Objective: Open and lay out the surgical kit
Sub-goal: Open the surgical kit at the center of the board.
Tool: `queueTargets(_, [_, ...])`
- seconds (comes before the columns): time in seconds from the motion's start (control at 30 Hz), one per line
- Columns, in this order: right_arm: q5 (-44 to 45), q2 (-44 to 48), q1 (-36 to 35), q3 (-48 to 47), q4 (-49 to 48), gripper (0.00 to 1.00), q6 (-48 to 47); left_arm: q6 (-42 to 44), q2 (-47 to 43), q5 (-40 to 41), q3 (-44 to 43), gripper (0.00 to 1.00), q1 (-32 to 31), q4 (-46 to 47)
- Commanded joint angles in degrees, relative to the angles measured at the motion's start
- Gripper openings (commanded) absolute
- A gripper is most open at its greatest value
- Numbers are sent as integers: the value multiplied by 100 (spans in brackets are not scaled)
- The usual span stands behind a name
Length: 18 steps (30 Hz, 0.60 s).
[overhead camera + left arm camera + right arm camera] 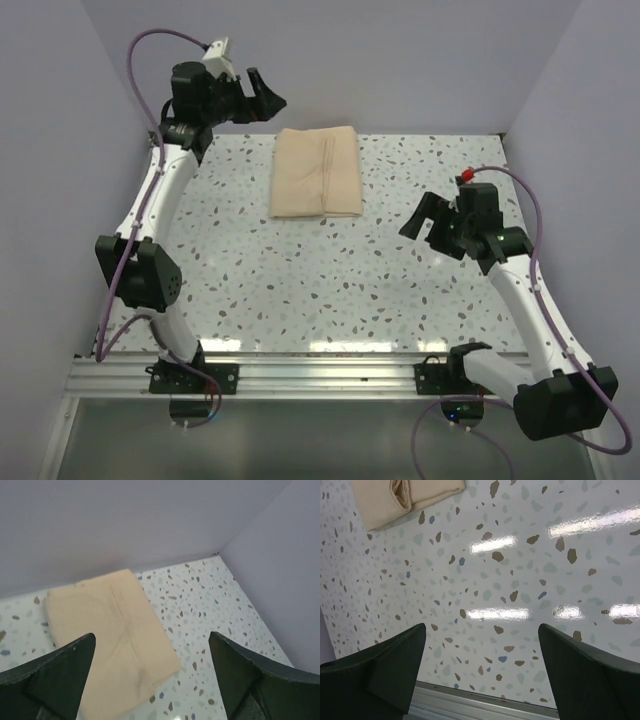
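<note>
The surgical kit is a folded beige cloth wrap lying flat on the speckled table at the back centre. It is closed, so the steel tray and instruments are hidden. My left gripper is open and empty, raised by the back wall just left of the wrap's far left corner. In the left wrist view the wrap lies below and between the spread fingers. My right gripper is open and empty, above the table to the right of the wrap. The wrap's folded edge shows in the right wrist view at top left.
Lilac walls close in the table at the back and both sides. A metal rail runs along the near edge, and it shows in the right wrist view. Speckled tabletop lies between the arms and the wrap.
</note>
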State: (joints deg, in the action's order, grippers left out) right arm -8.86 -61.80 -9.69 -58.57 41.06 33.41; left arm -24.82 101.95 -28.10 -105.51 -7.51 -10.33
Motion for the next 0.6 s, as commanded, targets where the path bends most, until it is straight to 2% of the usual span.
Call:
queueTargets(0.0, [86, 326, 3, -103, 437, 99, -168, 526, 157, 513, -905, 100, -496, -1767])
queueTargets(0.03, [113, 361, -6, -85, 560, 99, -220, 809, 402, 899, -1388, 100, -924, -2206])
queueTargets(0.07, [148, 423, 2, -41, 613, 99, -238, 1082, 474, 1973, -2185, 100, -1189, -2785])
queueTargets(0.1, [200, 449, -6, -6, 649, 99, -247, 1389, 475, 2566, -2262, 100, -1514, -2808])
queueTargets(0.13, [227, 467, 2, 29, 675, 99, -238, 1348, 170, 3138, -2011, 100, -2065, -2547])
queueTargets(0.17, [210, 485, -6, 90, 667, 98, -230, 1078, -111, 3544, -442, 100, -2227, -1970])
queueTargets(0.2, [210, 485, -6, 117, 632, 98, -212, 641, -384, 3600, 566, 100, -2290, -859])
queueTargets(0.23, [183, 485, -6, 135, 562, 98, -168, -217, -665, 3174, 1489, 100, -2195, -317])
queueTargets(0.27, [174, 467, -6, 117, 544, 99, -151, -199, -563, 1848, 2525, 100, -2080, 419])
queueTargets(0.3, [200, 467, 2, 65, 604, 98, -150, -442, 38, 2034, 2388, 100, -1975, -70])
queueTargets(0.33, [244, 476, 3, -5, 649, 98, -177, -454, 375, 2550, 2030, 100, -2087, -736])
queueTargets(0.37, [297, 493, 3, -128, 727, 98, -212, -358, 656, 3555, 1313, 100, -2253, -1630])
queueTargets(0.43, [515, 651, 11, -164, 798, 99, -282, 90, 1184, 4257, 737, 100, -2736, -1902])
queueTargets(0.5, [613, 818, 3, -111, 799, 99, -308, 161, 1397, 4689, 463, 100, -2852, -2157])
queueTargets(0.57, [632, 880, 11, 11, 746, 99, -282, 170, 1634, 4673, 164, 100, -2844, -2193])
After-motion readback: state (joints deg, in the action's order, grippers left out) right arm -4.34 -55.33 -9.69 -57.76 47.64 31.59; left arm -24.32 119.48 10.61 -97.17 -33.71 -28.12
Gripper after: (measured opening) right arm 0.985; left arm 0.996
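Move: The folded kit's middle lies about 5 cm ahead of the left hand, some 9 cm to its right and roughly 35 cm below. The near end of the kit's fold seam, where the loose flap ends, is about 6 cm back and 10 cm to the hand's right, also some 35 cm down. From the right hand, the kit's middle is about 26 cm ahead, 18 cm to its left and 18 cm below. The left hand swoops some 30 cm down towards the near edge of the kit, swinging to the right early on and drawing back about 10 cm, then coming a few centimetres forward again as the descent goes on, while the wrist tips and rolls so that the fingers go from nearly level to pointing steeply down and ahead. Its fingers stay wide open and end low by the near end of the fold seam with no touch to be seen, and the empty, open right hand eases about 3 cm back and a little right, away from the kit. ##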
